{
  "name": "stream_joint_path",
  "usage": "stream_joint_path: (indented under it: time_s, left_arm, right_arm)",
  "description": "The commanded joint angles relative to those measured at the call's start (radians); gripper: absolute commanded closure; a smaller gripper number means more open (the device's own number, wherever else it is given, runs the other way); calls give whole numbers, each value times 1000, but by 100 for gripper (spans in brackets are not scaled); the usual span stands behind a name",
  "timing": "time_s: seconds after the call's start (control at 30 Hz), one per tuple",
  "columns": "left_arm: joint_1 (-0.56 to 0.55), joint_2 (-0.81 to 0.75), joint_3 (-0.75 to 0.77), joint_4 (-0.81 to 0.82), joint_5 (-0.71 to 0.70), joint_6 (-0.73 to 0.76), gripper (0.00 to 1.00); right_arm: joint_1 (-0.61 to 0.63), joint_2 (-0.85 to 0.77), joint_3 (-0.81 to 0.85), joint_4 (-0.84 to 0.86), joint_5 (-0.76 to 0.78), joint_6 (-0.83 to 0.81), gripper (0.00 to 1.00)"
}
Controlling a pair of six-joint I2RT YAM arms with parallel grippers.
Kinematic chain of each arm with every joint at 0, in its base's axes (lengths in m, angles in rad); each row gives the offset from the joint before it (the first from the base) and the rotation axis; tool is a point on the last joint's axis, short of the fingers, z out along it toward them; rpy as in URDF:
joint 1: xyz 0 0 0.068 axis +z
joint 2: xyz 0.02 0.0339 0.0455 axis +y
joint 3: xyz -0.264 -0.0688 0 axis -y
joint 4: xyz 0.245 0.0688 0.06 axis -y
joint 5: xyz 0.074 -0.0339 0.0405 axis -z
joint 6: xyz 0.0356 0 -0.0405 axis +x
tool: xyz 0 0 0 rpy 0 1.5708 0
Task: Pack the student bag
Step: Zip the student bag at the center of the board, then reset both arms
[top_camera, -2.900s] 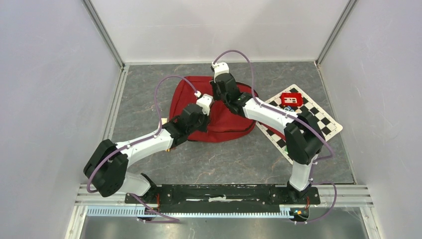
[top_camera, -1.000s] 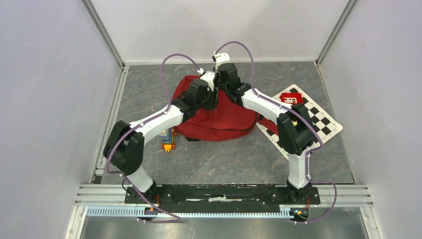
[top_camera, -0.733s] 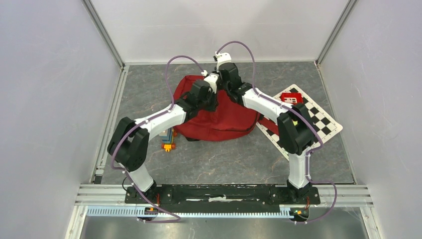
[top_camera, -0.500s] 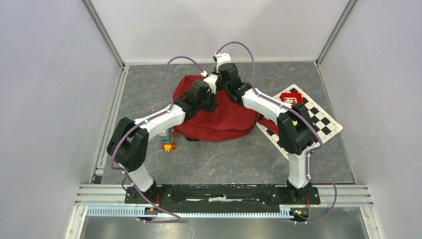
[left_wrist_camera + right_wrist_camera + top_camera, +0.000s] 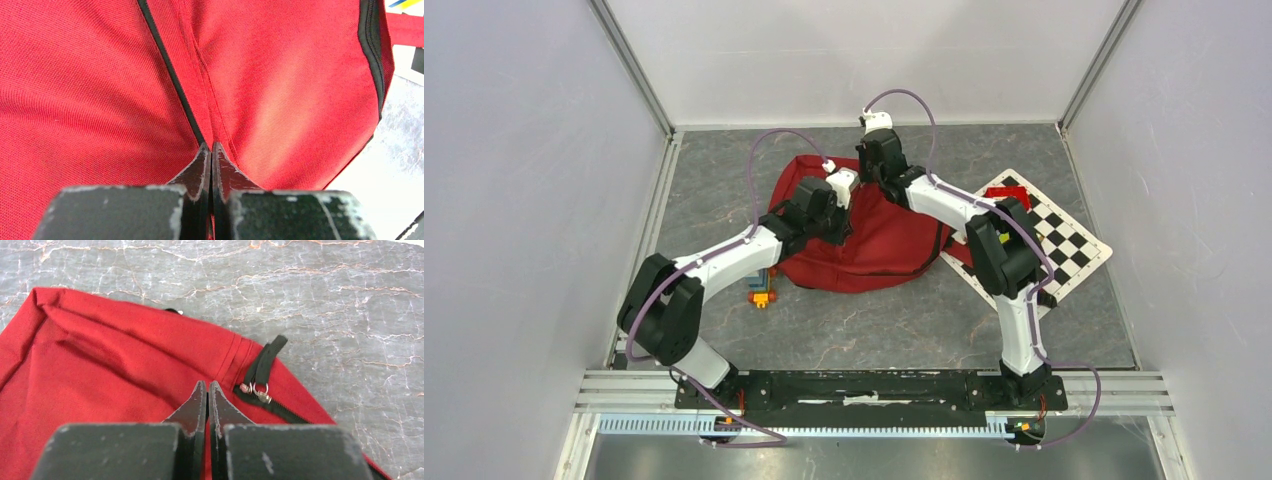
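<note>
The student bag [image 5: 874,245], dark red fabric, lies flat in the middle of the table. My left gripper [image 5: 844,205] is over its middle. In the left wrist view that gripper [image 5: 210,146] is shut, pinching a ridge of bag fabric [image 5: 280,90] beside a black zip line [image 5: 170,75]. My right gripper [image 5: 876,180] is at the bag's far edge. In the right wrist view it [image 5: 207,385] is shut on a fold of the bag [image 5: 100,370], just left of the silver zip pulls [image 5: 255,389] and their black tab.
A black-and-white checkered board [image 5: 1069,240] lies right of the bag, with a small red box [image 5: 1016,195] on it, partly behind the right arm. A colourful block toy [image 5: 764,290] sits by the bag's near left corner, beside the left forearm. Walls enclose the table.
My left gripper has gone from half open to shut on the bag, then drawn back towards me, and the bag's fabric has shifted with it. The right arm has moved slightly right.
</note>
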Motion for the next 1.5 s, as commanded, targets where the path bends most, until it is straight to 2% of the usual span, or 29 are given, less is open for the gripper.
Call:
stream_joint_path:
  time_s: [0.0, 0.3, 0.53, 0.57, 0.6, 0.63, 0.67, 0.73, 0.77, 0.83, 0.9, 1.13, 1.47]
  left_arm:
    - [-19, -73, -42, -144, 103, 57, 98]
    - [-22, -90, -61, -159, 105, 66, 98]
    - [-19, -60, -36, -128, 93, 27, 98]
    - [-18, -57, -31, -123, 80, 14, 90]
    - [-13, -55, -26, -117, 68, -1, 74]
    - [-5, -52, -22, -112, 60, -12, 52]
    - [6, -51, -19, -100, 63, -26, 36]
    - [34, -49, -12, -75, 66, -55, 9]
    - [47, -50, -8, -62, 72, -68, 1]
    - [70, -54, 14, -40, 77, -91, 0]
    - [96, -54, 45, -35, 78, -116, 0]
    - [273, -73, 110, -23, 40, -223, 0]
    - [560, -203, 147, -134, -176, -244, 0]
  right_arm:
    - [-25, 41, 90, 72, 53, 19, 100]
    - [-45, 131, 185, 52, 70, 14, 100]
    - [-53, 113, 167, 71, 23, -14, 100]
    - [-53, 99, 155, 82, 4, -25, 98]
    - [-53, 82, 137, 99, -19, -39, 88]
    - [-54, 67, 121, 114, -41, -51, 72]
    - [-53, 43, 97, 130, -67, -67, 60]
    - [-53, -7, 44, 162, -109, -98, 44]
    - [-53, -38, 15, 174, -128, -111, 40]
    - [-58, -96, -31, 177, -159, -122, 26]
    - [-69, -154, -76, 166, -193, -133, 23]
    - [-169, -364, -308, 107, -205, -169, 19]
    - [-435, -768, -698, 73, -130, -177, 19]
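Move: Left fingers are already shut on the red cloth at the near end of the bag's front-pocket zip; the block stack stands about 19 cm to their left, 11 cm back and 5 cm lower. Right fingers are already shut at the pocket zip's pull by the far edge. From them, the main zip pulls lie some 4 cm right, slightly below, and the checkerboard's middle about 35 cm right, 18 cm back and 11 cm down. Keep both grips: ease the left gripper back about 1 cm while the right presses down and forward some 2 cm along the pocket zip, then pause. Open both wide and let go. Sweep the left forward and about 20 cm left, rising and turning nearly 40 degrees counter-clockwise, and lift the right away rightward over 20 cm and back, towards the checkerboard. ##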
